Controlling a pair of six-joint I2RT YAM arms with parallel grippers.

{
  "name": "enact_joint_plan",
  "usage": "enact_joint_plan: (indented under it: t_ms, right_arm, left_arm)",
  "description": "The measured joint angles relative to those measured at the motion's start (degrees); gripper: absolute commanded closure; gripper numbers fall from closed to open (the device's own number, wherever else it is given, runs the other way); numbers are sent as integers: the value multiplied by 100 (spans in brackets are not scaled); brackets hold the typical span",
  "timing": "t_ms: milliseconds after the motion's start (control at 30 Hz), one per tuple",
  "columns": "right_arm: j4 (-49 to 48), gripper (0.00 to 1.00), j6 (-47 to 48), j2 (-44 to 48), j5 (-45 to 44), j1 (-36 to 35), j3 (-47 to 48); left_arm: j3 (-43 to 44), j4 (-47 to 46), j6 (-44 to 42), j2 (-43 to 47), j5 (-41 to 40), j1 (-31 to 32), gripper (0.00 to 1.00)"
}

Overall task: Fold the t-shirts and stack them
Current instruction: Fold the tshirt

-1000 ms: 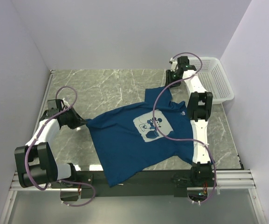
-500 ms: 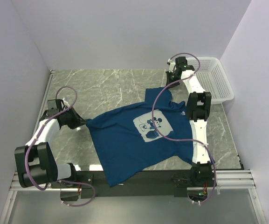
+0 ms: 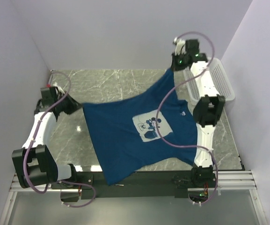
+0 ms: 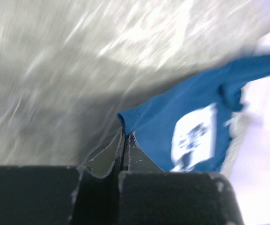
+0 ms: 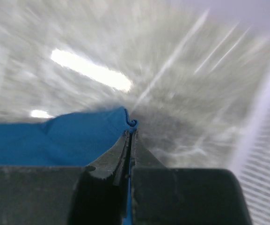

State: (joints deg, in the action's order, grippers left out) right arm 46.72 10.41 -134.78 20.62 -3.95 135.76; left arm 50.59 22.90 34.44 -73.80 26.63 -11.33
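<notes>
A dark royal-blue t-shirt [image 3: 135,133] with a pale square cartoon-mouse print on its chest lies on the marble table with its far edge lifted, its near hem drooping over the front edge. My left gripper [image 3: 76,106] is shut on its left corner, seen as a blue hem between the jaws in the left wrist view [image 4: 127,123]. My right gripper [image 3: 174,68] is shut on its far right corner, raised high near the back wall; the right wrist view shows the curled blue edge [image 5: 125,119] pinched in the jaws. Both wrist views are motion-blurred.
A white plastic mesh basket [image 3: 217,83] stands at the back right corner, just right of my right arm. The grey marble tabletop [image 3: 106,86] shows bare behind the shirt. Purple cables loop over both arms. Walls close in on the left, right and back.
Both grippers lifted and pulled apart: the left moved up and left, the right up and toward the back wall. The shirt's far edge rose off the table and stretched taut between them.
</notes>
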Motion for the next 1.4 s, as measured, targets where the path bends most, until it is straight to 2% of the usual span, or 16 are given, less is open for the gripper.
enact_joint_plan:
  t_ms: [167, 433, 567, 767, 900, 1133, 1233, 1400]
  right_arm:
    - [-219, 100, 160, 1792, -26, -7, 337]
    - [-1279, 100, 223, 5259, -380, -7, 555]
    - [-1674, 100, 4, 6124, -468, 282, 1366]
    - [-2282, 100, -326, 7143, -431, 815, 1716]
    - [-2330, 100, -358, 7246, -407, 863, 1672]
    - [-2129, 100, -356, 7130, -404, 872, 793]
    - [-2131, 100, -356, 7062, -321, 872, 72]
    - [-2393, 100, -468, 6918, 197, 872, -1821]
  left_arm:
    - [1187, -175, 420, 326, -264, -4, 100]
    - [3209, -330, 804, 1978, -828, -11, 99]
    - [4391, -341, 857, 2538, -1117, 142, 99]
    - [5071, -474, 1034, 3051, -1366, 411, 99]
    - [5073, -413, 1132, 3067, -1453, 468, 99]
    - [4503, -332, 1161, 3064, -1453, 494, 99]
    - [3928, -461, 1176, 3077, -1451, 494, 99]
    - [2374, -960, 1178, 3010, -1451, 496, 99]
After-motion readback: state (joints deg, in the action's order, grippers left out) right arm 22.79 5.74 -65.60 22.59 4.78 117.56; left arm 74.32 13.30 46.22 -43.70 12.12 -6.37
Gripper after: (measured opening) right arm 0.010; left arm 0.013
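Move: The t-shirt's print lies about 35 cm right of the left hand, level with it and some 13 cm below; from the right hand it is roughly 21 cm back, 10 cm left and 15 cm lower. Each hand already pinches a corner. The shirt's near-left corner is about 33 cm back and 10 cm right of the left hand. The basket stands some 21 cm right of the right hand and 5 cm farther out, 12 cm below. The t-shirt is swept up by its two still-pinched corners: both hands rise fast and swing back towards the bases, the left about 50 cm up and 20 back, the right over 60 both ways, fingertips tilting far upward. Then both swing forward and down, roughly 15 cm each way on the left, the right nearly 30 forward, wrists tipping partly down again, fingers kept shut. ##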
